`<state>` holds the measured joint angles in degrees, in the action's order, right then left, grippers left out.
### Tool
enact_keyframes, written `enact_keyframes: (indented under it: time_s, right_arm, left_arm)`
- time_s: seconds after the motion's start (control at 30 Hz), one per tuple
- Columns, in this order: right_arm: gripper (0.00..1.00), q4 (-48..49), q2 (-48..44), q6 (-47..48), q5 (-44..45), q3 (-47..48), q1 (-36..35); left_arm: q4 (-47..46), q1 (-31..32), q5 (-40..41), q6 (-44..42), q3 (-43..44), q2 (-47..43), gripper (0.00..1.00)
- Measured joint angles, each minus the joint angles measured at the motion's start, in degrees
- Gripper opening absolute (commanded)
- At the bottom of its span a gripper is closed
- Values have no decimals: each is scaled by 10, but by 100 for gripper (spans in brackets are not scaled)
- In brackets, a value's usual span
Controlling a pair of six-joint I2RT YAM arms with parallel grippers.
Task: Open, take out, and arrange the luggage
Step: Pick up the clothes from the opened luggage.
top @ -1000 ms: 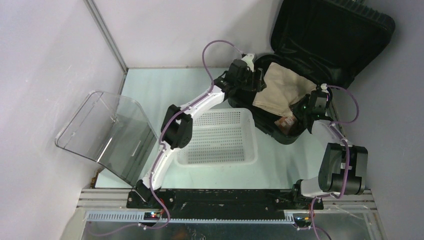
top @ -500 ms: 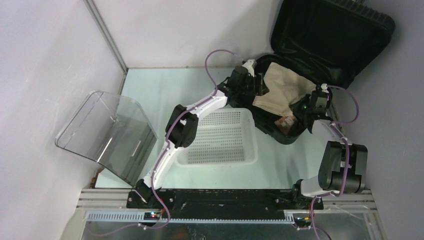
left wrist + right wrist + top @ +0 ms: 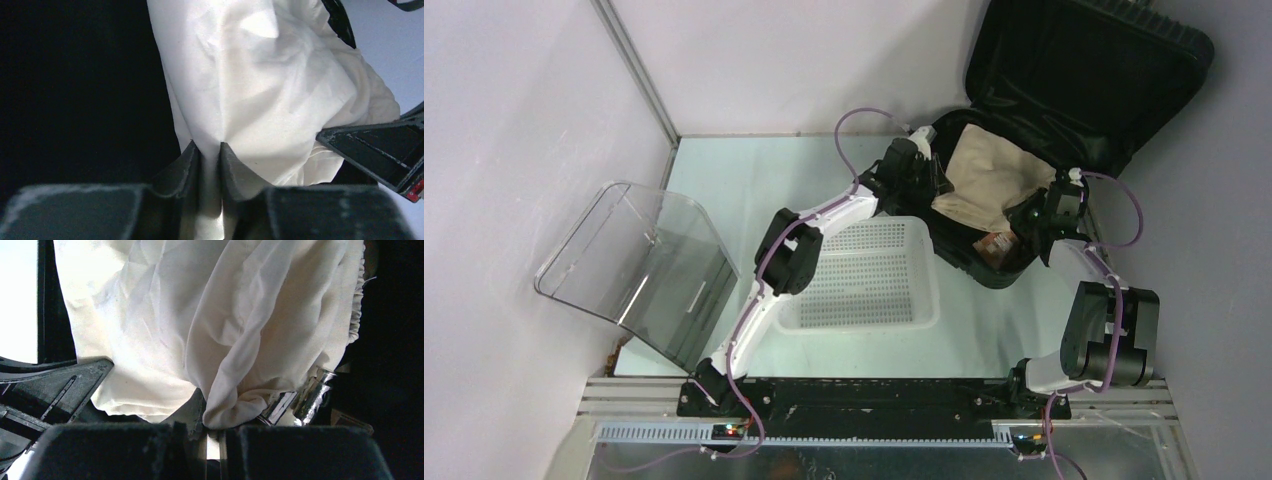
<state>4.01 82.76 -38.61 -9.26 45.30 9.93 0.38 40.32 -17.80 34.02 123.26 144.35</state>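
The luggage (image 3: 1084, 70) is a black hard-shell suitcase lying open at the back right, its lid leaning up against the wall. A cream cloth (image 3: 989, 180) lies bunched in its lower half. My left gripper (image 3: 932, 180) is at the cloth's left edge, and in the left wrist view it (image 3: 207, 150) is shut with a fold of cloth (image 3: 260, 85) pinched between its fingers. My right gripper (image 3: 1031, 215) is at the cloth's right edge. In the right wrist view it (image 3: 212, 412) is shut on a bunched corner of the cloth (image 3: 200, 315).
A white perforated basket (image 3: 864, 275) stands right in front of the suitcase. A clear curved plastic cover (image 3: 639, 265) sits at the left. A small brown item (image 3: 996, 245) and a shiny metallic object (image 3: 312, 392) lie in the suitcase beside the cloth.
My left gripper reached into the cloth's left edge and closed on it. The right gripper kept its hold and stayed put.
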Motion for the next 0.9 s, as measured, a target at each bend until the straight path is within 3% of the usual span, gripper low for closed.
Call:
enact_keyframes:
  time_s: [0.07, 0.13, 0.57, 0.9]
  right_arm:
    - [0, 2, 0, -2, 0, -1, 0]
    - [0, 6, 0, -4, 0, -1, 0]
    - [0, 1, -54, -11, -38, 1, 0]
    - [0, -71, -139, -18, -86, 7, -51]
  left_arm:
    - [-8, -1, -7, 7, 0, 0, 2]
    - [-12, -1, -11, 7, 0, -2, 0]
    - [74, 1, -17, -7, -15, -123, 0]
    - [181, -5, 2, -15, -123, -266, 0]
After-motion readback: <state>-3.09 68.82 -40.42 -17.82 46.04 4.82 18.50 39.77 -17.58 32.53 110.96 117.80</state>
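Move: The clothes are right at the left fingers by their left edge, their middle some 12 cm to the right, 2 cm ahead and slightly lower; from the right hand, which already pinches their near right part, that middle is about 7 cm ahead and 4 cm left. The brown packet lies about 8 cm back from the right hand, 4 cm left and a little lower. The white basket sits around 19 cm back and 19 cm left of the left hand, on the table. Finish shutting the left gripper on the clothes' left edge, then raise it about 13 cm, swinging left and back towards yourself some 7 cm each as it climbs. Keep the right gripper shut on its part and bring it up with the left, some 8 cm up and 6 cm left, with a little back and a slight counter-clockwise turn, fingertips tipping up. ##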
